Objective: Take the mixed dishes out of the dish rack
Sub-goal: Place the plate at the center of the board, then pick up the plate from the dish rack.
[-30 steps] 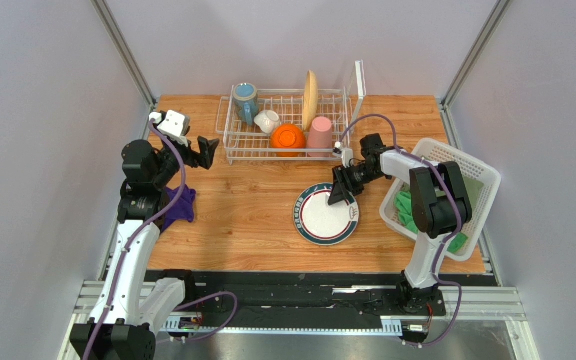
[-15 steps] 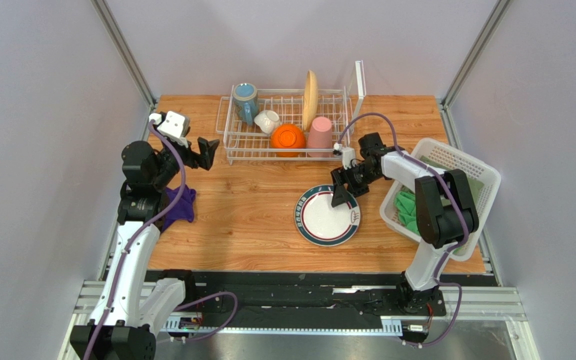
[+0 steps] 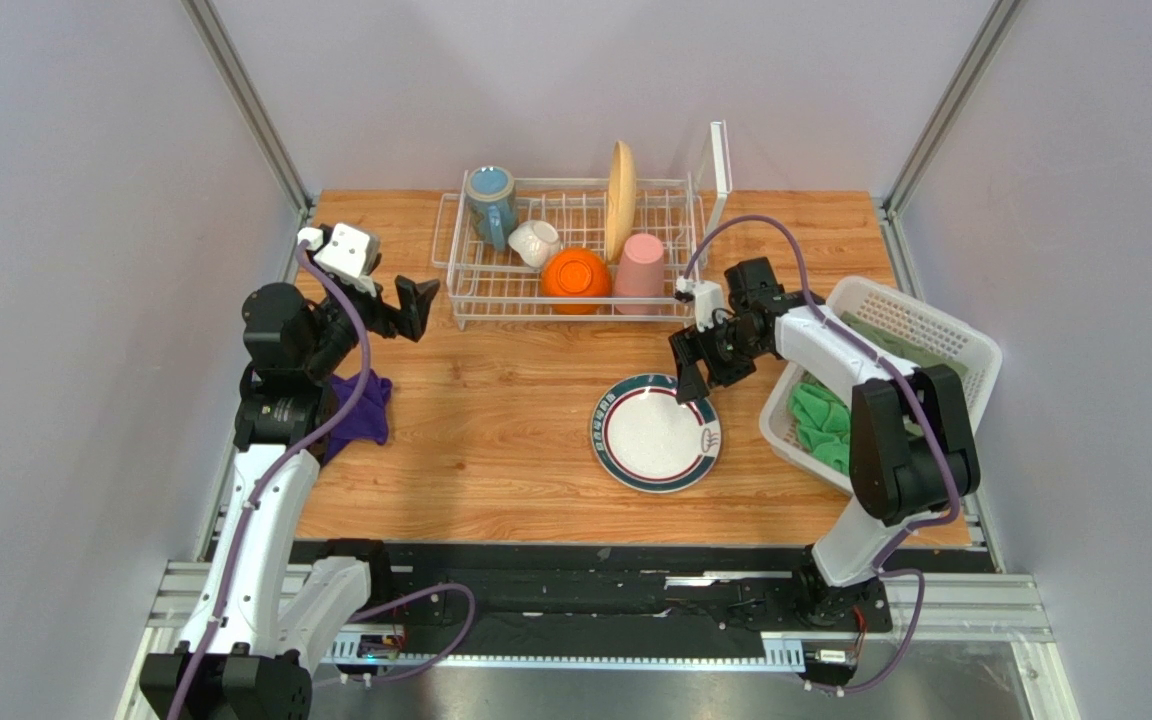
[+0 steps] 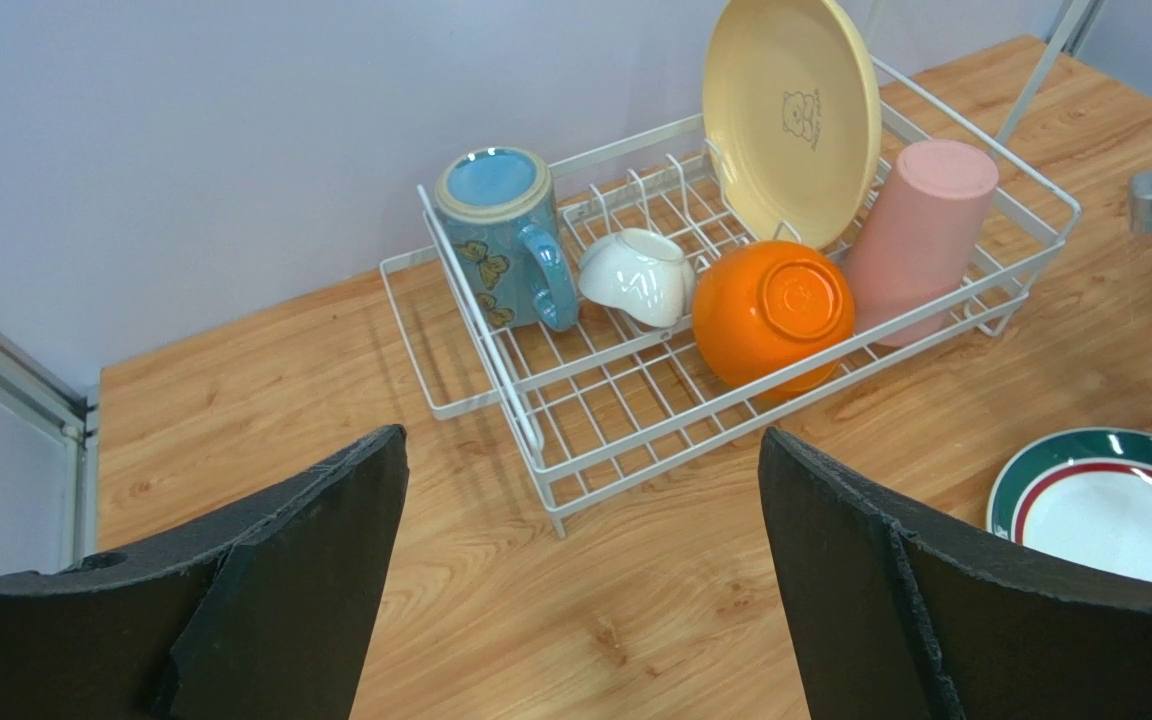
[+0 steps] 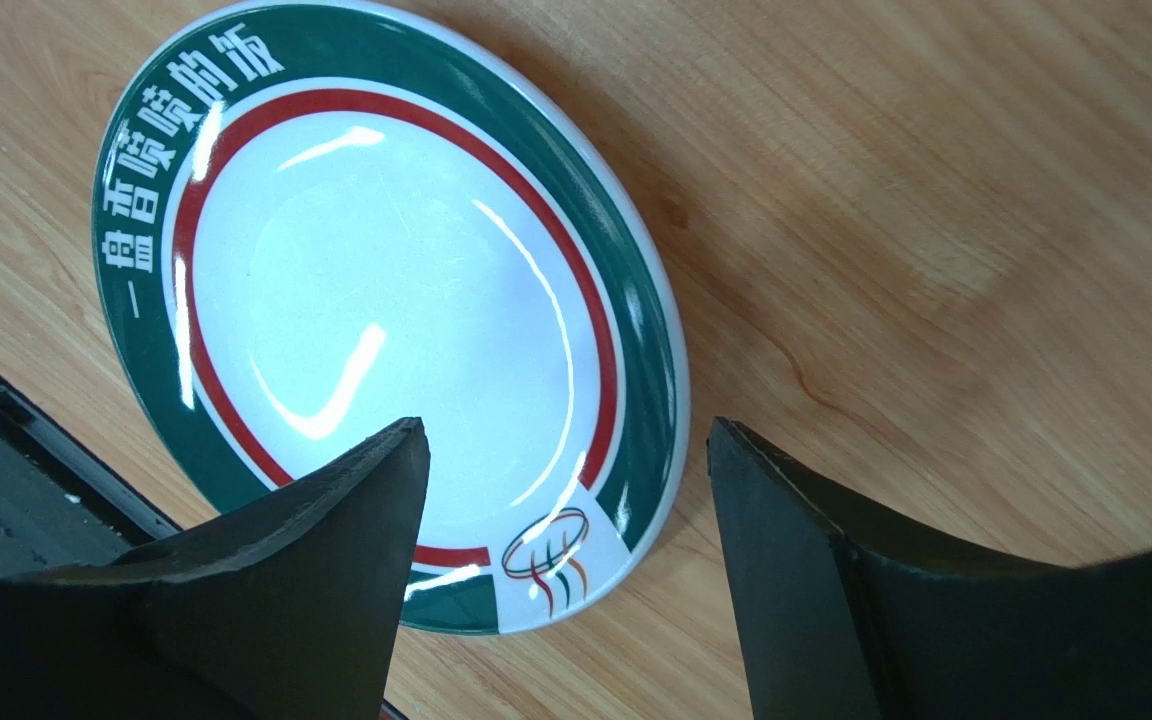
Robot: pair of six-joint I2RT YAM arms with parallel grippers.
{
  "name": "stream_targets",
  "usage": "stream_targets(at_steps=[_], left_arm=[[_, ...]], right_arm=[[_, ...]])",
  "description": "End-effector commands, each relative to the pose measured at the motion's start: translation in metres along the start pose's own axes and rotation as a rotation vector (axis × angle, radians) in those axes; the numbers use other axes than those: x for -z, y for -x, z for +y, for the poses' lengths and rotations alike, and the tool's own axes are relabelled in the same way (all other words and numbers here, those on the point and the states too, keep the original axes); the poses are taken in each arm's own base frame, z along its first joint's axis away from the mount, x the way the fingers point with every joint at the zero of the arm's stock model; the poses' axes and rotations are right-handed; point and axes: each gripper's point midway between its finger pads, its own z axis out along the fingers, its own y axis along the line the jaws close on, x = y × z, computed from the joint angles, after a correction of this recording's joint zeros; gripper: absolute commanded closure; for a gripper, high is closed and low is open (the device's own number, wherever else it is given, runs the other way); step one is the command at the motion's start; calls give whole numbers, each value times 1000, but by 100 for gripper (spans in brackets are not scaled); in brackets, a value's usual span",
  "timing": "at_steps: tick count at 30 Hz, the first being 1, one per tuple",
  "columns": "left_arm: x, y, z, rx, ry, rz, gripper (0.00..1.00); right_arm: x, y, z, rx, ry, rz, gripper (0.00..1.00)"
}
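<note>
The white wire dish rack [image 3: 575, 308] [image 4: 642, 405] stands at the back of the table. It holds a blue mug [image 3: 491, 204] [image 4: 500, 225], a small white bowl [image 3: 536, 240] [image 4: 638, 275], an upright cream-yellow plate [image 3: 621, 200] [image 4: 793, 113], an overturned orange bowl [image 3: 576, 279] [image 4: 773, 308] and an inverted pink tumbler [image 3: 641, 270] [image 4: 920, 218]. The dark-rimmed plate [image 3: 656, 432] [image 5: 387, 300] lies flat on the wood. My right gripper [image 3: 687, 384] [image 5: 564, 435] hovers open over its far rim, gripping nothing. My left gripper [image 3: 420, 300] [image 4: 579, 438] is wide open and empty, left of the rack.
A white lattice basket [image 3: 898, 390] with green cloths [image 3: 823, 420] sits at the right edge, close behind my right arm. A purple cloth [image 3: 361, 408] lies by the left arm. The rack's tall white panel [image 3: 719, 162] rises at its right end.
My right gripper has opened wider and drawn slightly up and back from the plate's rim, and its elbow has swung right. The plate stays flat. The left arm has not moved.
</note>
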Motion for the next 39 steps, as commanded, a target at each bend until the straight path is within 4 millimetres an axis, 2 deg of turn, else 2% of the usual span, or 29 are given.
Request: stream_targets(at_steps=[1,4,6,12,14,17,22,24,25,26,28,29,31,32,34,38,39], left_arm=[[2,12,-1,-29,-6,-45,5],[2,11,1,-29,2,-43,5],[2,11,1,-28,4,-41,5],[1,10,2,-20,6,-38,5],[1,11,2,-19,7,-39,5],[0,11,3,-16,10,-39,5],[-1,9,4,-13,16,-31,5],[-1,9,6,-13,23,-31,5],[-2,7,6,-9,24,-26,5],[-2,10,7,-8,25,-31,5],[-2,9,7,-5,26,-28,5],[-2,10,8,-8,29,-29,5],[-2,9,7,-6,30,-26,5],[-2,8,8,-6,35,-24,5],[-3,8,9,-6,38,-24,5],[-5,5,11,1,43,-15,5],[-5,4,12,2,51,-13,5]], right_arm=[[30,27,-3,36,-105,-97,27],[51,50,-3,46,-157,-179,26],[72,71,-1,56,-188,-254,22],[125,123,15,69,-238,-432,15],[136,136,20,78,-249,-472,13],[153,157,24,83,-273,-531,3],[172,192,29,104,-321,-614,1],[174,202,29,108,-350,-627,1],[169,209,28,102,-359,-624,1],[175,219,29,104,-371,-650,1],[175,231,29,88,-412,-672,1],[166,236,26,81,-424,-663,1],[169,251,29,73,-453,-696,1],[158,256,25,53,-459,-683,1],[161,269,25,33,-481,-710,1],[147,288,19,-14,-498,-740,3],[136,291,16,-27,-507,-733,4]])
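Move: The yellow plate standing in the rack is about 27 cm ahead of my right hand, 11 cm to its left and some 7 cm higher. In front of it the pink cup is about 19 cm ahead of my hand and 8 cm left, with the orange bowl 18 cm ahead and 18 cm left. The white plate's centre lies about 4 cm back, 7 cm left and 4 cm below. From my left hand the yellow plate is roughly 25 cm ahead, 26 cm right and 19 cm lower. Empty-handed, I leave the flat white plate and lift my right hand steeply, about 22 cm up, while reaching some 17 cm forward; late on, the climb levels off and I carry on forward and left towards the yellow plate, staying above the pink cup. On the way I swing my fingers up by about 40 degrees from their steep downward slant and open them almost fully. ##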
